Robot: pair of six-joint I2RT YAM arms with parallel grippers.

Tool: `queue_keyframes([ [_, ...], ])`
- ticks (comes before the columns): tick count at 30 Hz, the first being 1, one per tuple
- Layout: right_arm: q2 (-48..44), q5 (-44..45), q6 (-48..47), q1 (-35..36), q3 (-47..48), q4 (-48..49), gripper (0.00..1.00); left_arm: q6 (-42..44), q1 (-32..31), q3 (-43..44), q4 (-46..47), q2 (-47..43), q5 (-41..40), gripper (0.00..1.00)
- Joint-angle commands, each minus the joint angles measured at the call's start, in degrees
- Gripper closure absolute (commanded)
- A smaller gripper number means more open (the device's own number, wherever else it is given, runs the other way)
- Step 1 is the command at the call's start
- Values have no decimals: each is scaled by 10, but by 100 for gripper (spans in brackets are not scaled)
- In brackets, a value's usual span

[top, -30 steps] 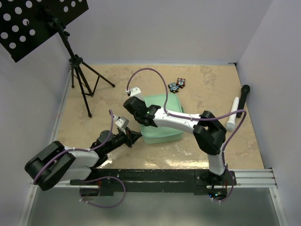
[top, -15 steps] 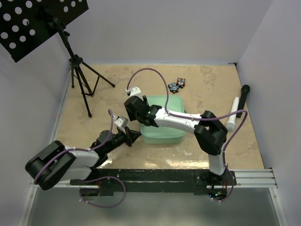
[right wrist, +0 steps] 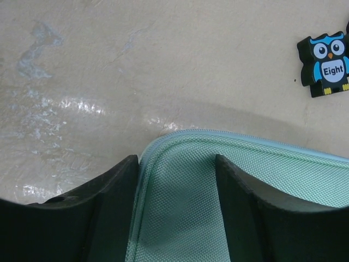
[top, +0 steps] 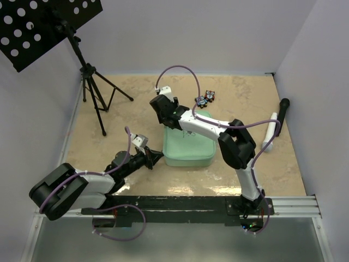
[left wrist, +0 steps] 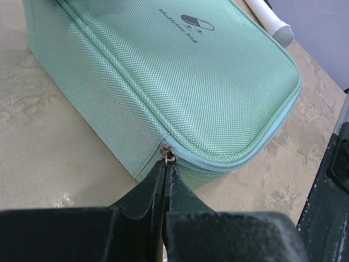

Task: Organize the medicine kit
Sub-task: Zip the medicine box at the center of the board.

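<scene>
The mint-green medicine kit [top: 188,148] lies closed on the beige table, its printed lid [left wrist: 207,82] facing up. My left gripper [top: 157,157] is at the kit's near-left corner. In the left wrist view it [left wrist: 165,164] is shut on the small metal zipper pull [left wrist: 169,156]. My right gripper [top: 168,115] hovers over the kit's far-left corner. It [right wrist: 174,164] stands open, and between its fingers [right wrist: 109,191] I see only the lid fabric [right wrist: 272,169] and its zipped edge.
Two owl blocks [top: 206,98] lie just beyond the kit; one reads "Eight" [right wrist: 327,65]. A white tube [top: 270,134] and a black microphone [top: 282,114] lie at the right. A tripod [top: 94,95] with a perforated black board stands at the back left.
My right gripper has opened and swung from the kit's left side to its far-left corner. The left gripper has stayed shut on the zipper pull.
</scene>
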Motion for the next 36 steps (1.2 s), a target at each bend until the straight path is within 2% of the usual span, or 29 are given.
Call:
queue_keyframes([
  [1, 29, -6, -8, -7, 4, -35, 45, -2, -2, -43, 79, 3, 7, 100],
  [22, 56, -82, 0, -21, -85, 7, 100, 3, -2, -47, 85, 7, -1, 100],
  [36, 25, -130, 17, -37, -135, 57, 100, -11, -3, -66, 100, 16, 24, 100],
])
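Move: About 2 cm to the right hand's left and 2 cm ahead, a little lower, lies the far left corner of the medicine box, between the open fingers. The near owl block stands some 15 cm right of this hand, 8 cm ahead and 8 cm lower; the zipper pull is roughly 17 cm back and 2 cm left, slightly lower. From the left hand, whose shut fingertips already hold the pull, that corner is about 19 cm ahead and 1 cm right. Sliding about 1.5 cm left and sinking some 1 cm onto the box's left edge beside its far corner, the right hand closes its half-open fingers and pinches the rim and lid fabric between them. It then stays there while rolling roughly 10 degrees, its left side rising. The left hand stays in place, still gripping the zipper pull at the near left corner. ##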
